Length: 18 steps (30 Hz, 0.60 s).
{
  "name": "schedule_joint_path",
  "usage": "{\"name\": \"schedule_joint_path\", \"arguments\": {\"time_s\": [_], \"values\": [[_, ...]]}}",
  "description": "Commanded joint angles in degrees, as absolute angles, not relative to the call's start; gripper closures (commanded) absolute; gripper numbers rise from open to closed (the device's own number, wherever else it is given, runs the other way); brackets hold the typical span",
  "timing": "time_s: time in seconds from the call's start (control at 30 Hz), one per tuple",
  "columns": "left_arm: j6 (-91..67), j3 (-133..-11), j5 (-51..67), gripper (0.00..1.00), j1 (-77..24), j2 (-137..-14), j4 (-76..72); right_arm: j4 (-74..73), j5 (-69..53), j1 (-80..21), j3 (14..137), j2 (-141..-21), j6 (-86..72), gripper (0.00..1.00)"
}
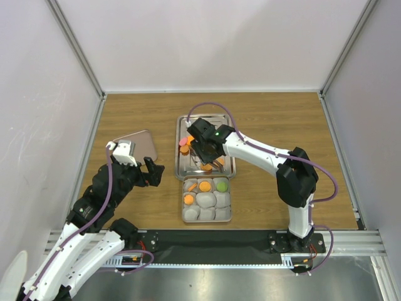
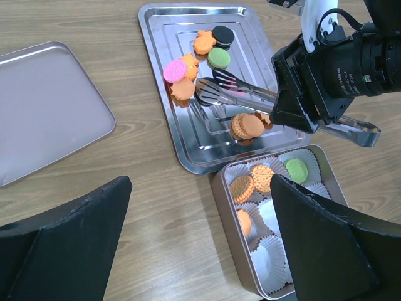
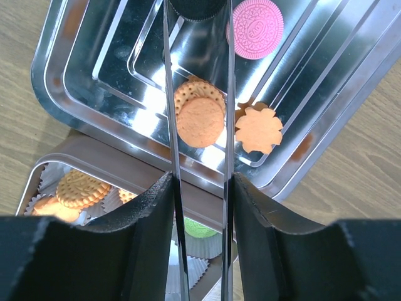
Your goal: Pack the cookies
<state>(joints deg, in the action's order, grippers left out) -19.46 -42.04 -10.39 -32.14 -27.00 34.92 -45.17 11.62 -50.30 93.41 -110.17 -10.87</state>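
Note:
Cookies lie on a silver tray (image 2: 188,150): pink (image 2: 174,70), black (image 2: 222,36), green (image 2: 218,58) and an orange sandwich cookie (image 2: 247,125). My right gripper (image 3: 202,188) is shut on metal tongs (image 2: 250,94) whose two arms (image 3: 169,125) reach out over the tray. Seen from the right wrist, the orange sandwich cookie (image 3: 200,116) lies between them, with a flower-shaped orange one (image 3: 258,128) beside it. A box (image 2: 229,219) of paper cups holds orange cookies (image 2: 242,188) and a green one (image 2: 296,169). My left gripper (image 2: 200,207) hangs open and empty over the table, left of the box.
The box's flat lid (image 2: 44,106) lies on the table to the left of the tray. Several paper cups (image 2: 276,251) in the box have nothing in them. White walls close in the wooden table (image 1: 282,119) on three sides.

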Motion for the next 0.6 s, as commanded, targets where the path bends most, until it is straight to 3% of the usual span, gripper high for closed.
{"name": "schedule_joint_path", "arguments": {"time_s": [0.0, 0.57], "values": [[-19.95, -42.19, -11.16, 0.0, -32.78, -27.33, 34.01, -45.7, 12.66, -50.45, 95.01, -107.32, -10.63, 0.59], [-19.95, -42.1, -10.99, 0.0, -32.78, -27.25, 33.92, -45.61, 11.69, -49.57, 90.79, -96.16, -12.39, 0.59]]}}
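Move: The right hand holds tongs already closed on the black cookie, about 9 cm ahead, 5 cm left and 7 cm below. The packing box's middle slot lies roughly 11 cm back, 1 cm left and 7 cm below the hand. The pink cookie sits about 5 cm right of the black one; the stacked orange cookies lie 7 cm nearer the robot and 4 cm right of it. From the left hand, that slot is some 16 cm right, 1 cm back and 20 cm below. The right hand raises the tongs about 6 cm, keeping the black cookie pinched and lifting it off the tray. ##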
